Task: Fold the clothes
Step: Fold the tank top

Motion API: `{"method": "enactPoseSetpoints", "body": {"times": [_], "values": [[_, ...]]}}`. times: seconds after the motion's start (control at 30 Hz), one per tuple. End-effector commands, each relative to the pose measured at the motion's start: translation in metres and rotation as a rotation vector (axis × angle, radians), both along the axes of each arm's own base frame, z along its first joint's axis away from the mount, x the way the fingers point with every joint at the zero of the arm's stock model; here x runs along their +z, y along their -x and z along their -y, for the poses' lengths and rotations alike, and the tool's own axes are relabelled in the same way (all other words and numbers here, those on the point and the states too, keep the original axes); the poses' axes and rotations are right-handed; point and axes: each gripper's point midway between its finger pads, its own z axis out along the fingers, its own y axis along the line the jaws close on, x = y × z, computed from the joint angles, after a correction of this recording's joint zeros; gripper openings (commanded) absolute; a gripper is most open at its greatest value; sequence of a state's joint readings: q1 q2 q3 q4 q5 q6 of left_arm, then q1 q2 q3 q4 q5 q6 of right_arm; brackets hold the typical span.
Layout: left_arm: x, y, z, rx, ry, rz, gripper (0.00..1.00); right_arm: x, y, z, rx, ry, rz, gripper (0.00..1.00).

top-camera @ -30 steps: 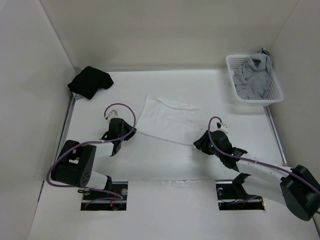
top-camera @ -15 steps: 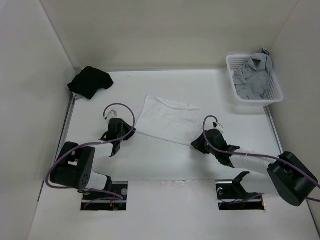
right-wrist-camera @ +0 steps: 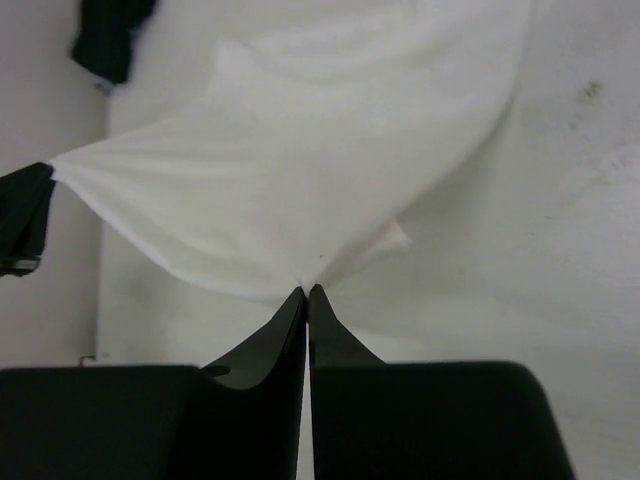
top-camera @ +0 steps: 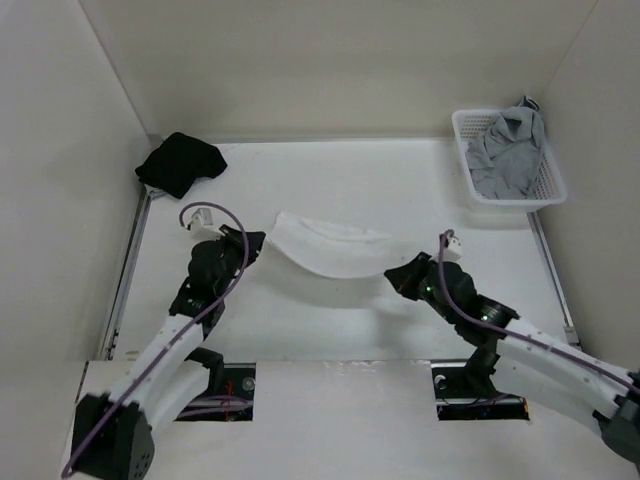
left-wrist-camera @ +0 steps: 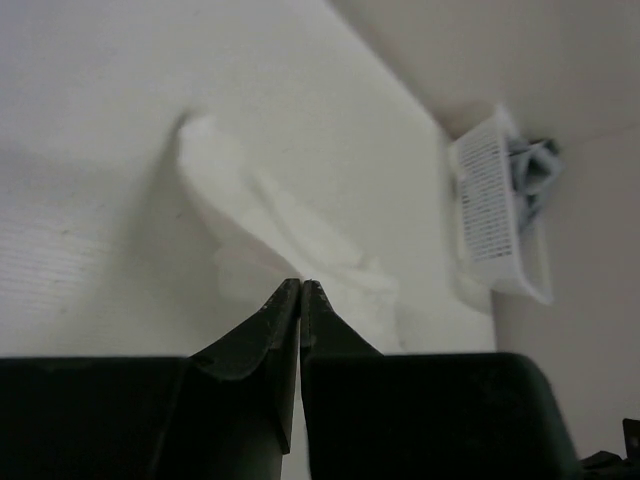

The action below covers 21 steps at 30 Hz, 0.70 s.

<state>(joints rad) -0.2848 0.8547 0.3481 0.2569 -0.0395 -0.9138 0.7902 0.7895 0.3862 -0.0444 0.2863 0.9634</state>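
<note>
The clothes (top-camera: 325, 250), a thin white top, hang stretched and sagging above the table between my two grippers. My left gripper (top-camera: 262, 241) is shut on the top's left corner. My right gripper (top-camera: 393, 272) is shut on its right corner. In the right wrist view the closed tips (right-wrist-camera: 306, 290) pinch the clothes (right-wrist-camera: 300, 170), which spread away toward the left gripper's dark body (right-wrist-camera: 25, 225). In the left wrist view the closed tips (left-wrist-camera: 300, 284) meet the edge of the clothes (left-wrist-camera: 290, 235). The straps do not show.
A black garment (top-camera: 181, 163) lies at the back left corner. A white plastic basket (top-camera: 462, 150) holding a grey garment (top-camera: 510, 152) stands at the back right. White walls close in the table on three sides.
Both grippers have closed on the top's near corners and lifted them. The top, flat a second ago, now hangs between them, its near edge drawn up and toward the back.
</note>
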Motion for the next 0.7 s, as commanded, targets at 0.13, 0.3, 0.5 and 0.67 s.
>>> {"method": "enactPoseSetpoints", "body": {"times": [0.13, 0.3, 0.5, 0.67], "values": [[0.148, 0.065, -0.009, -0.005, 0.083, 0.274, 0.00, 0.127, 0.054, 0.021, 0.091, 0.009, 0.190, 0.05], [0.171, 0.087, -0.008, -0.037, 0.108, 0.291, 0.00, 0.171, 0.080, 0.015, 0.174, -0.011, 0.234, 0.07], [0.119, 0.059, -0.009, 0.010, 0.033, 0.154, 0.01, 0.136, 0.041, 0.000, 0.163, 0.069, 0.206, 0.07], [0.069, -0.001, -0.018, 0.079, -0.013, 0.060, 0.01, 0.078, -0.033, 0.001, 0.138, 0.028, 0.123, 0.06]]}}
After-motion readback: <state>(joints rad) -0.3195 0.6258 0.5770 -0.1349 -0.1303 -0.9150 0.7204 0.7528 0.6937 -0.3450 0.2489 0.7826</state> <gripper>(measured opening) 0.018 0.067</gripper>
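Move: The tank top's near edge is already pinched in both grippers, its loose part trailing out ahead of them. Its middle lies about 12 cm to the left gripper's right, 5 cm ahead and 10 below; from the right gripper it is some 11 cm left, 13 ahead and 8 below. The black cloth lies about 28 cm ahead and 17 left of the left gripper; the basket is some 35 cm ahead and 24 right of the right one. Flick the tank top with both arms together, keeping both grippers shut on its edge: whip it up about 20 cm and back some 9 cm towards the bases, tipping the fingers upward, then reverse sharply and bring it about 11 cm down and forward again, 6 cm with the left, 9 with the right, tilting the fingers back down. ##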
